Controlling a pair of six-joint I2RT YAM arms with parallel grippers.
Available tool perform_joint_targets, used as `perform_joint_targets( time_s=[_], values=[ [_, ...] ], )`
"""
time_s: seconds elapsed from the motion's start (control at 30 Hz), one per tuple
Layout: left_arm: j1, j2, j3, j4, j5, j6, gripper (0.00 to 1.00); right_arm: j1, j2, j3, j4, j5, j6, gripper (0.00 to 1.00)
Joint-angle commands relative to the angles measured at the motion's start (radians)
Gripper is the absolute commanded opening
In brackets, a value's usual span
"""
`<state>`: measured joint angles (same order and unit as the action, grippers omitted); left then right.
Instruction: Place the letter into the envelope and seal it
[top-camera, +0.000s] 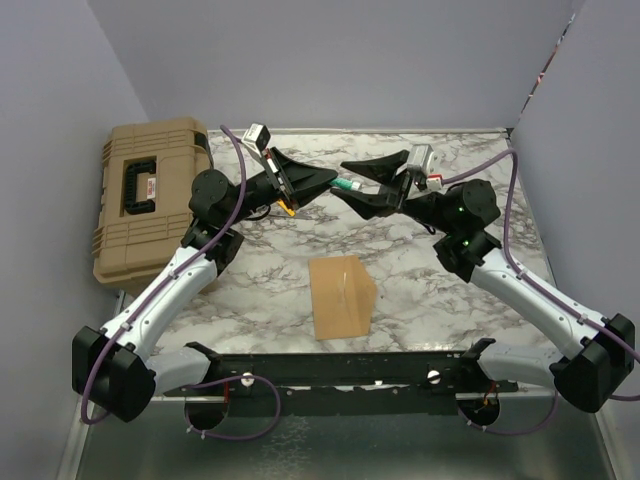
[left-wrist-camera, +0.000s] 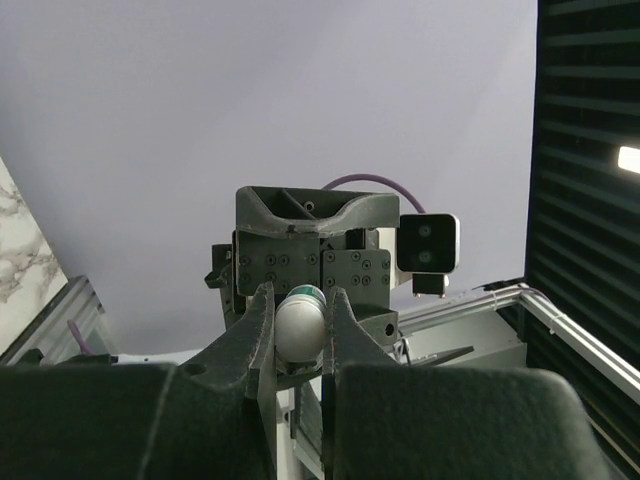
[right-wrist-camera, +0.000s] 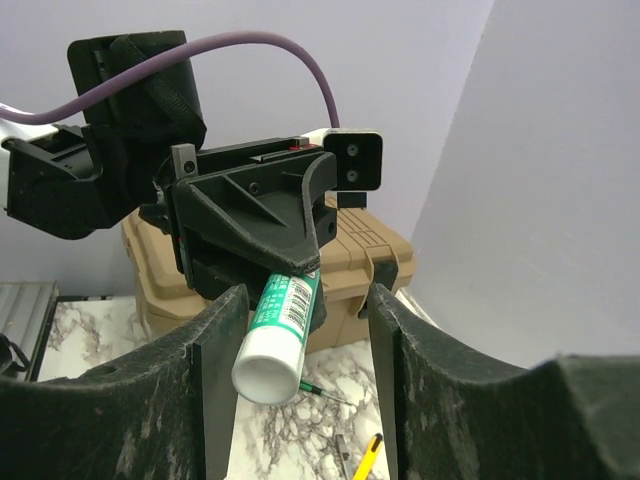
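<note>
A green-and-white glue stick (top-camera: 346, 186) is held level in the air above the back of the table, with my left gripper (top-camera: 322, 183) shut on it. In the left wrist view its rounded white end (left-wrist-camera: 300, 325) sits pinched between the fingers. My right gripper (top-camera: 352, 181) faces the left one and stands open, its fingers on either side of the stick's other white end (right-wrist-camera: 272, 365), which lies close to the left finger (right-wrist-camera: 215, 350). The tan envelope (top-camera: 343, 298) lies flat on the table's near middle, far from both grippers. The letter does not show as a separate sheet.
A tan hard case (top-camera: 150, 200) stands at the table's left edge, behind the left arm. A yellow-handled tool (right-wrist-camera: 368, 455) and a small green-handled one (right-wrist-camera: 315, 385) lie on the marble below the grippers. Grey walls close in the back and both sides.
</note>
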<state>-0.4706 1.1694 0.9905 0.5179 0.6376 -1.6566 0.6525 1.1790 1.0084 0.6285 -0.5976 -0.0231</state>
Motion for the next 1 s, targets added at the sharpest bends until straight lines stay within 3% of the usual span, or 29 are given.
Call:
perform_joint_targets(
  time_s=[0.0, 0.23, 0.4, 0.6, 0.77, 0.97],
  values=[
    [0.004, 0.004, -0.013, 0.065, -0.022, -0.039, 0.00, -0.005, 0.004, 0.023, 0.017, -0.017, -0.003, 0.51],
    [0.004, 0.005, -0.017, 0.078, -0.021, -0.045, 0.00, -0.004, 0.026, 0.037, 0.020, -0.024, -0.001, 0.35],
    [0.004, 0.003, -0.025, 0.080, -0.023, -0.045, 0.00, -0.004, 0.037, 0.041, 0.040, -0.022, 0.009, 0.34],
    [0.003, 0.001, -0.036, 0.082, -0.028, -0.048, 0.00, -0.004, 0.040, 0.040, 0.076, -0.026, 0.020, 0.39],
    [0.003, -0.001, -0.033, 0.087, -0.034, -0.057, 0.00, -0.004, 0.042, 0.039, 0.085, -0.033, 0.056, 0.27],
    [0.002, -0.006, -0.035, 0.100, -0.040, -0.063, 0.00, -0.004, 0.050, 0.039, 0.062, -0.021, 0.046, 0.25]
  ],
)
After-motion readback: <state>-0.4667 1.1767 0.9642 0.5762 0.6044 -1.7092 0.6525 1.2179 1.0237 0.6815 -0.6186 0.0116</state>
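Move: The glue stick, gripped at its far end by the left hand, already lies between the right hand's open fingers, about 1 cm back of that hand's centre and otherwise level. From the left hand, the stick's middle is some 2 cm right. About 40 cm below the right hand lie the envelope, roughly 5 cm back and straight below sideways, and the yellow knife, some 15 cm ahead and 12 cm left. Closing in on the glue stick almost on the spot, the right hand eases under 1 cm to its left while its fingers narrow from over half open to about a quarter, briefly reopening a little midway, and come to pinch the stick's body from both sides. The left hand keeps its grip on the other end, drifting barely 1 cm forward. ##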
